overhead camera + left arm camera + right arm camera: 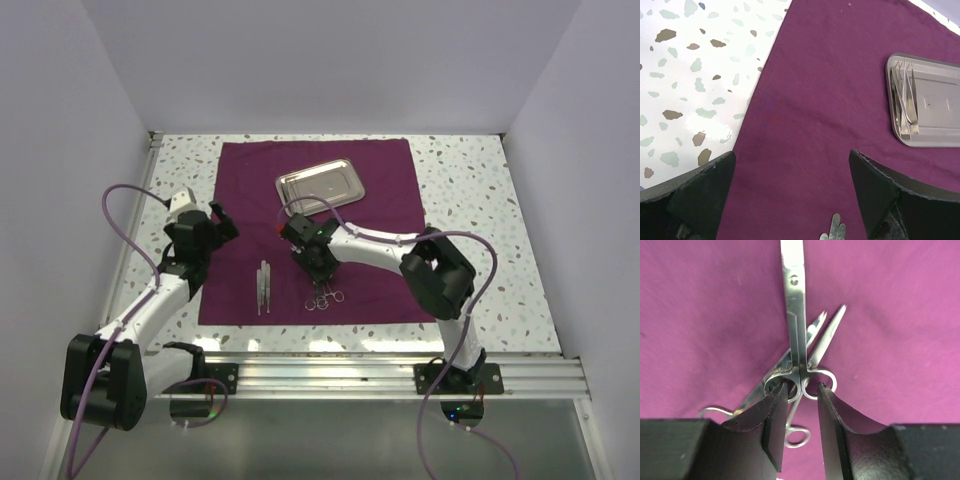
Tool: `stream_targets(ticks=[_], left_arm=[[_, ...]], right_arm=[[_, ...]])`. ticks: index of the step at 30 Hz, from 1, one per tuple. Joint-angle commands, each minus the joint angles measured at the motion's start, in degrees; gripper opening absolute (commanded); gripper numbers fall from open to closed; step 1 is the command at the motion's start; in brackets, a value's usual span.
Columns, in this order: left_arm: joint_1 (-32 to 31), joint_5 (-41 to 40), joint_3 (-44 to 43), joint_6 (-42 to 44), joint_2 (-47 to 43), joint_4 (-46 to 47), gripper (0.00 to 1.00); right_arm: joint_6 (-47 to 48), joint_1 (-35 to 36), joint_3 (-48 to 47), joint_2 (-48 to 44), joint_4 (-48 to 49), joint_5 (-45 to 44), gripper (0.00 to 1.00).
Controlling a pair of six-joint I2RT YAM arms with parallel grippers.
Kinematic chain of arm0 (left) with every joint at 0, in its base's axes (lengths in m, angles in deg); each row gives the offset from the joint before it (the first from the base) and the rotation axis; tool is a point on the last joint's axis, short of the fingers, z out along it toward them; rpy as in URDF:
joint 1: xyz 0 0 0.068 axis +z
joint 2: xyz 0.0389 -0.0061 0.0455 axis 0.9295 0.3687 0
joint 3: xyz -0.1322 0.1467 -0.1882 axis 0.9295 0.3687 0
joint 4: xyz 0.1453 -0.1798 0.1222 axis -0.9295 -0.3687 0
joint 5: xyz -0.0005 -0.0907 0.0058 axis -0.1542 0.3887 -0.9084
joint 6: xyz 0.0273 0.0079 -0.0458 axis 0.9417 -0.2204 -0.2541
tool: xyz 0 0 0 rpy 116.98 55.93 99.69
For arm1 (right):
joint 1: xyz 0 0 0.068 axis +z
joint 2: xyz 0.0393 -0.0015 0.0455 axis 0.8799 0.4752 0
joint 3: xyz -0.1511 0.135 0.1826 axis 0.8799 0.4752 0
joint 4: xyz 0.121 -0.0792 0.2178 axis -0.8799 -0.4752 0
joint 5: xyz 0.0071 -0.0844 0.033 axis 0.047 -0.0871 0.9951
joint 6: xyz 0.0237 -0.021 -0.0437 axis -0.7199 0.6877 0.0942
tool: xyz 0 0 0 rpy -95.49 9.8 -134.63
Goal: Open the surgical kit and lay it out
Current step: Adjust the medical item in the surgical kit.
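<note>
The dark purple cloth (385, 215) lies spread flat, with the steel tray (335, 185) on its far part. Thin tweezers (905, 100) rest in the tray (940, 135). Slim probes (263, 285) lie on the near cloth, their tips (835, 227) just below my left gripper (792, 155). That gripper (213, 228) hovers wide open over the cloth's left edge. My right gripper (801, 390) stands partly open, its fingertips (782, 392) straddling the ring handles of scissors (795, 305). The scissors lie across other forceps (827, 332) in a pile (325, 295).
Speckled tabletop (470, 200) surrounds the cloth, with white walls on three sides. A metal rail (380, 370) at the near edge carries both arm bases. Purple cables loop beside each arm.
</note>
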Motion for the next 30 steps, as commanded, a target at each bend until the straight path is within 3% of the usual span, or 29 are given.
stream_targets(ticks=[1, 17, 22, 26, 30], left_arm=[[0.6, 1.0, -0.1, -0.3, -0.4, 3.3, 1.0], [0.6, 1.7, 0.0, -0.5, 0.2, 3.9, 1.0], [0.6, 1.9, -0.6, -0.3, 1.0, 3.7, 0.99], [0.5, 4.7, -1.9, 0.4, 1.5, 5.0, 1.0], [-2.5, 7.0, -5.2, 2.0, 5.4, 7.7, 0.99]], right_arm=[[-2.9, 0.7, 3.5, -2.8, 0.4, 0.6, 0.34], [-11.3, 7.1, 13.2, -13.5, 2.0, 2.8, 0.36], [-11.8, 7.2, 11.7, -13.7, 0.8, -3.4, 0.65], [-12.3, 7.2, 8.2, -15.0, -3.0, -11.6, 0.68], [-13.6, 7.2, 9.9, -22.3, -1.4, -17.1, 0.7]])
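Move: My right fingertips are in the finger rings of the scissors. Their middle is about 6 cm ahead, 3 cm left and 2 cm below my right hand. Under and behind them lie two clamps: the left clamp about 1 cm back and 1 cm left of this hand, the right clamp 3 cm back and 2 cm right. The scalpel pair is some 13 cm left and 3 cm back. From my left hand the scissors lie roughly 24 cm right, 5 cm back and 11 cm down. With my right fingertips still hooked in the rings, I drag the scissors back across the two clamps, about 8 cm towards the near edge of the cloth and staying low. Then I spread the fingers to roughly twice their gap, come free of the rings and rise some 3 cm while easing forward again over the scissors, the fingertips tipping about 10 degrees outward. ##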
